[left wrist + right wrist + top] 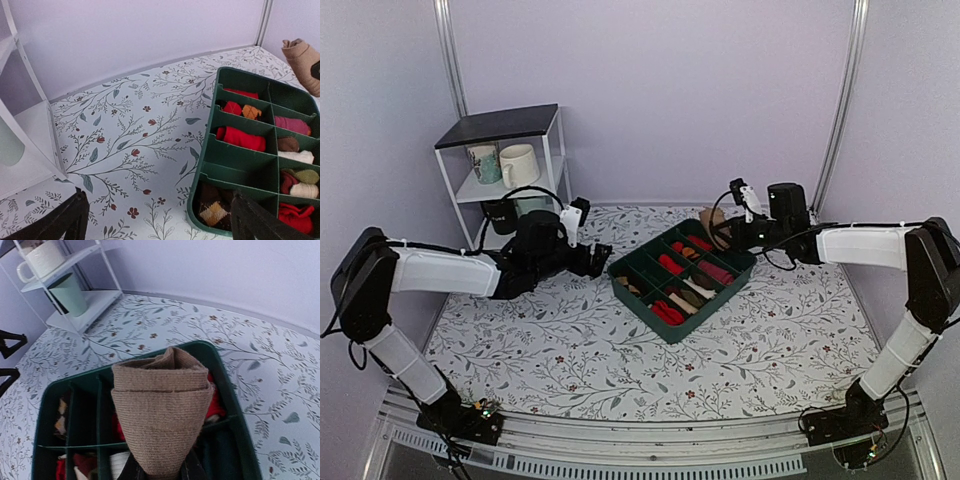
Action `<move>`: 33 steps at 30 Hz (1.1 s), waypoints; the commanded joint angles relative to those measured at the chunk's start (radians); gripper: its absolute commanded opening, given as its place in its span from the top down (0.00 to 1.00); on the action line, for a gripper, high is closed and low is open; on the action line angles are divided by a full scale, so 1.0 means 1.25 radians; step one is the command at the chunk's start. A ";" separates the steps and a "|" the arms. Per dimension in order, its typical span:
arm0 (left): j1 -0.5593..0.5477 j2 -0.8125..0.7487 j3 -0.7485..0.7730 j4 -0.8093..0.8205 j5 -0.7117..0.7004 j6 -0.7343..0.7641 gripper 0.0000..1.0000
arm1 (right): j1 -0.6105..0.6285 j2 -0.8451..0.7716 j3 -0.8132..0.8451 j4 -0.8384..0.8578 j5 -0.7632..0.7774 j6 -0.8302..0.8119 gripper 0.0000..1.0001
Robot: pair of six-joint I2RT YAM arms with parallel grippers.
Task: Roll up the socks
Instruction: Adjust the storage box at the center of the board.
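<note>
The socks are a compact tan-brown knit bundle, wide at the top and pinched narrow at the bottom. My right gripper is shut on that narrow end and holds them above the far corner of the green divided tray. From above, the socks hang at the tray's back edge in the right gripper. My left gripper stands open and empty just left of the tray. In its wrist view the left gripper spans bare cloth and the tray's near corner, with the socks at far right.
The tray's compartments hold rolled red, cream and dark argyle socks. A white wire shelf with mugs stands at the back left, with a black cup on its lower board. Floral cloth covers the table.
</note>
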 commanded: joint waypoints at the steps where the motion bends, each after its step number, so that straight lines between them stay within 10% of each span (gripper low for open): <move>1: 0.018 0.028 0.017 0.068 -0.032 -0.016 0.01 | -0.053 -0.017 -0.016 -0.041 0.007 -0.033 0.98; 23: 0.121 0.157 0.112 0.184 0.037 -0.064 0.01 | -0.123 0.134 0.135 -0.107 -0.246 -0.105 0.98; 33: 0.091 0.035 0.100 -0.084 0.126 -0.034 0.01 | -0.110 0.151 0.191 -0.175 -0.182 -0.015 0.98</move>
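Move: The left hand, empty and open, has the storage box's middle some 16 cm to its right, about 4 cm ahead and 13 cm below; the white shelf stands roughly 20 cm to its left and 13 cm ahead. The right hand, holding the rolled brown sock, has the box's middle about 7 cm left, 2 cm back and 15 cm below; the red sock in the back compartment is 6 cm ahead and 3 cm left. Bring the open left gripper forward about 8 cm past the box's left corner, drifting slightly left towards the shelf, then ease back a little while rising. Keep the brown sock pinched in the right gripper: swing it right some 4 cm and slightly forward and down, then partly back left and a touch lower, turning it counter-clockwise and tipping the fingers down. ##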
